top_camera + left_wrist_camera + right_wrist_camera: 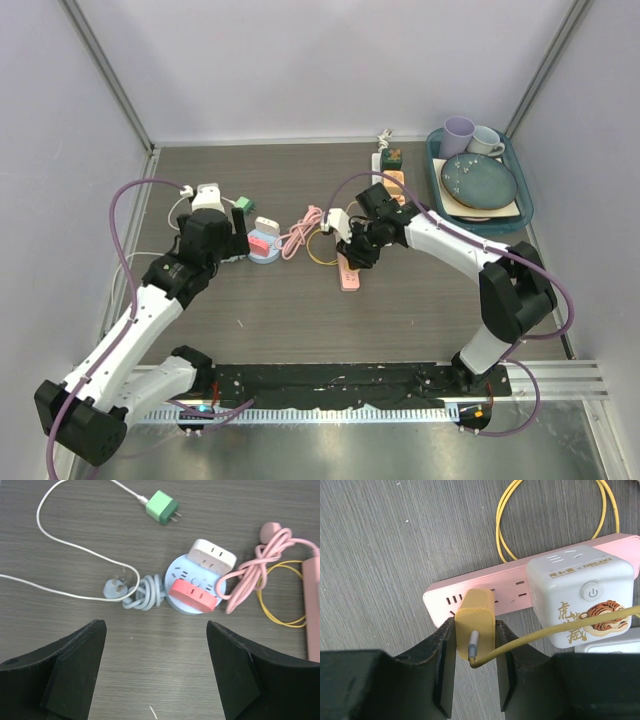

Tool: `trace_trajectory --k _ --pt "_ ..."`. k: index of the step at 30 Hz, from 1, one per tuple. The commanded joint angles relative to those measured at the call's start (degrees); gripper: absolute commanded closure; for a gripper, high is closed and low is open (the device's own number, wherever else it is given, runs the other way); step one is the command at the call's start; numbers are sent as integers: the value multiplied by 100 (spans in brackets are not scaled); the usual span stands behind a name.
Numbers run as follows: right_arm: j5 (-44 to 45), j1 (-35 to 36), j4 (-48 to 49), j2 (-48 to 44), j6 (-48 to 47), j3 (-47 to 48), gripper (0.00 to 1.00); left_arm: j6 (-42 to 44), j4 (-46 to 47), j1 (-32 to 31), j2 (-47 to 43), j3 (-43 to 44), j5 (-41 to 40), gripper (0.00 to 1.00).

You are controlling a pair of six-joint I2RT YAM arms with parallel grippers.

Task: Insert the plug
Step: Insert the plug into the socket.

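Note:
A yellow plug (475, 622) with a yellow cable sits between the fingers of my right gripper (475, 630), which is shut on its sides. The plug's front end is still above the socket face of a pink power strip (510, 587); its prongs are hidden. In the top view the right gripper (350, 250) hovers over the strip (350, 278) at mid-table. My left gripper (156, 630) is open and holds nothing, just short of a round blue socket (181, 575) carrying a red plug (194, 595) and a white plug (212, 556).
A white cube adapter (580, 595) occupies the strip beside the yellow plug. A green plug (162, 507) on a white cable, a grey-blue plug (117, 587) and a coiled pink cable (257, 565) lie around the round socket. A teal tray (436, 170) with dishes stands back right.

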Motion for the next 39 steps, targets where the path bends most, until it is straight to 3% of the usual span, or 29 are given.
trace_trajectory --k 1,17,32,39 --pt "-11 46 355 -33 -123 20 99 343 411 80 -219 -99 -440 14" --pt "164 72 637 143 -220 -200 98 501 464 80 -210 -205 -581 15" --pt "1139 1398 479 583 -413 -156 96 598 525 71 -324 -293 -660 15" --pt "1456 1110 505 275 -370 -683 96 598 543 71 -412 -328 -564 16"
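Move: The right hand already holds the yellow plug, tilted, just short of the free socket in the pink strip. That socket is about 3 cm to the hand's left, level with it fore and aft, and some 4 cm below. The white plug on the same strip stands about 7 cm ahead and 5 cm left. The pink cable bundle lies roughly 6 cm ahead and 12 cm left. From the idle left hand the socket is some 28 cm right, about level and 16 cm lower. Leftward, after creeping about 1 cm forward, the right hand sweeps some 6 cm across the pink strip, slipping back and sinking about 1 cm as it turns roughly 10 degrees counter-clockwise and swings its fingertips forward. The fingers keep their grip on the yellow plug, pushing the strip along with it. The open left hand drifts about 2 cm left. ##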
